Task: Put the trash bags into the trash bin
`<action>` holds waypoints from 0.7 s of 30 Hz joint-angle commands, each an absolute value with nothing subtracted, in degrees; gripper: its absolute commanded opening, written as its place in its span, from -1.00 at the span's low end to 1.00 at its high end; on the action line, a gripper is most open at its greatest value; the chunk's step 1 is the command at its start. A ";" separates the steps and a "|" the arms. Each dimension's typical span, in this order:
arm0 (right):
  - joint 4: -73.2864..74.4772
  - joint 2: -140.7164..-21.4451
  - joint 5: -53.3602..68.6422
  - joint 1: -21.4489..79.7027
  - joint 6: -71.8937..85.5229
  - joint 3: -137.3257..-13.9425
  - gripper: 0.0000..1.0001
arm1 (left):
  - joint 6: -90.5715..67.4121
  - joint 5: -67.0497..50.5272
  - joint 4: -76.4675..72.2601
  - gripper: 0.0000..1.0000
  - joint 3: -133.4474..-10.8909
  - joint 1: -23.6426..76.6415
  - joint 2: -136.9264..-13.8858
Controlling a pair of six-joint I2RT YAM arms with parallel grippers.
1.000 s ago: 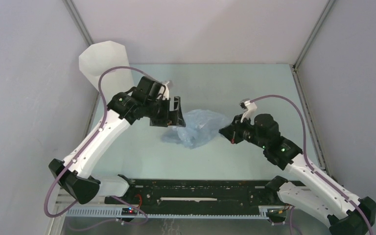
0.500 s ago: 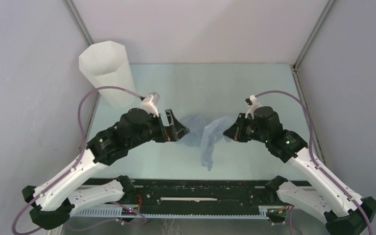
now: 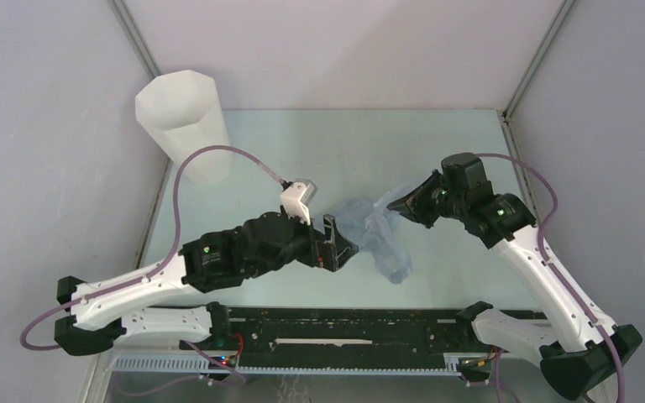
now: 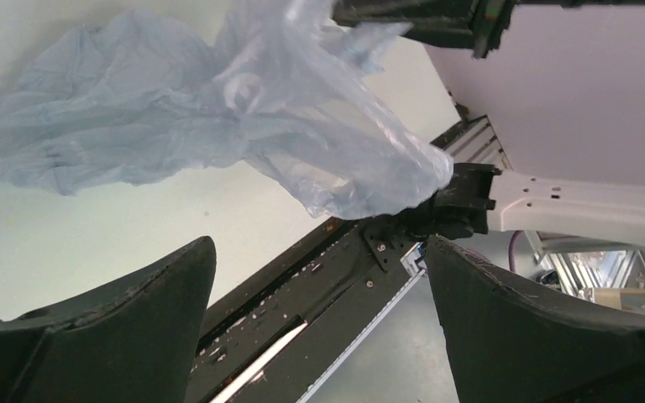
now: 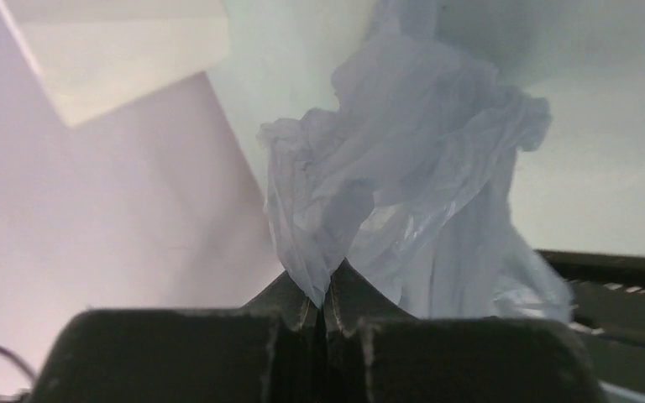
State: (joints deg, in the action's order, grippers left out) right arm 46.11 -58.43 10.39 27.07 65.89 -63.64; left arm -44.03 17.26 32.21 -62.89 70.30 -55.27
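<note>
The pale blue-grey trash bag hangs crumpled at the table's centre, lifted at one corner, with its lower folds trailing toward the front rail. My right gripper is shut on that upper corner. In the right wrist view the film is pinched between the closed fingertips of the right gripper. My left gripper stands open just left of the bag, nothing between its fingers. In the left wrist view the bag lies ahead of the left gripper, apart from it. The white faceted trash bin stands upright at the far left corner.
A black rail runs along the near table edge between the arm bases. Grey enclosure walls close in left, right and behind. The bin also shows at the top left of the right wrist view.
My left arm swung away from the bin, up and toward the table's centre, and its gripper opened slightly wider. My right gripper raised the bag off the table and drew it back and right.
</note>
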 commanded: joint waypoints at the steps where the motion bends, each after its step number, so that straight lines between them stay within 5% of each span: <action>1: 50.55 -59.48 9.70 27.10 82.17 -69.39 -1.00 | -38.73 21.55 24.09 1.00 -60.47 74.10 -54.78; 21: 50.67 -61.59 -3.68 33.81 100.80 -73.51 -1.00 | -33.92 43.03 18.34 1.00 -65.78 87.73 -72.16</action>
State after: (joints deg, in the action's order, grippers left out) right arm 52.73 -60.71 0.25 32.99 96.47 -70.35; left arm -37.23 36.27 22.17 -61.34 86.17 -70.19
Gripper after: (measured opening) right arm 0.007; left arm 0.996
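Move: Some 10 cm to the left hand's right, level with it front to back and about 7 cm lower, hangs the bag's loose end. The right hand's pinch on the bag is about 10 cm ahead, 9 cm right and 3 cm below the left hand; the bag's drooping fold lies about 12 cm ahead, straight in line and 14 cm down. From the right hand, the loose end is some 10 cm back, 1 cm right and 4 cm lower. Reaching in for the bag's loose end with fingers wide open, the left hand goes about 6 cm right and slightly back, sinking some 5 cm in the later part while it rolls about 15 degrees around its pointing line. The right hand keeps its pinch, lifts the bag 2 to 3 cm and turns about 20 degrees clockwise. ##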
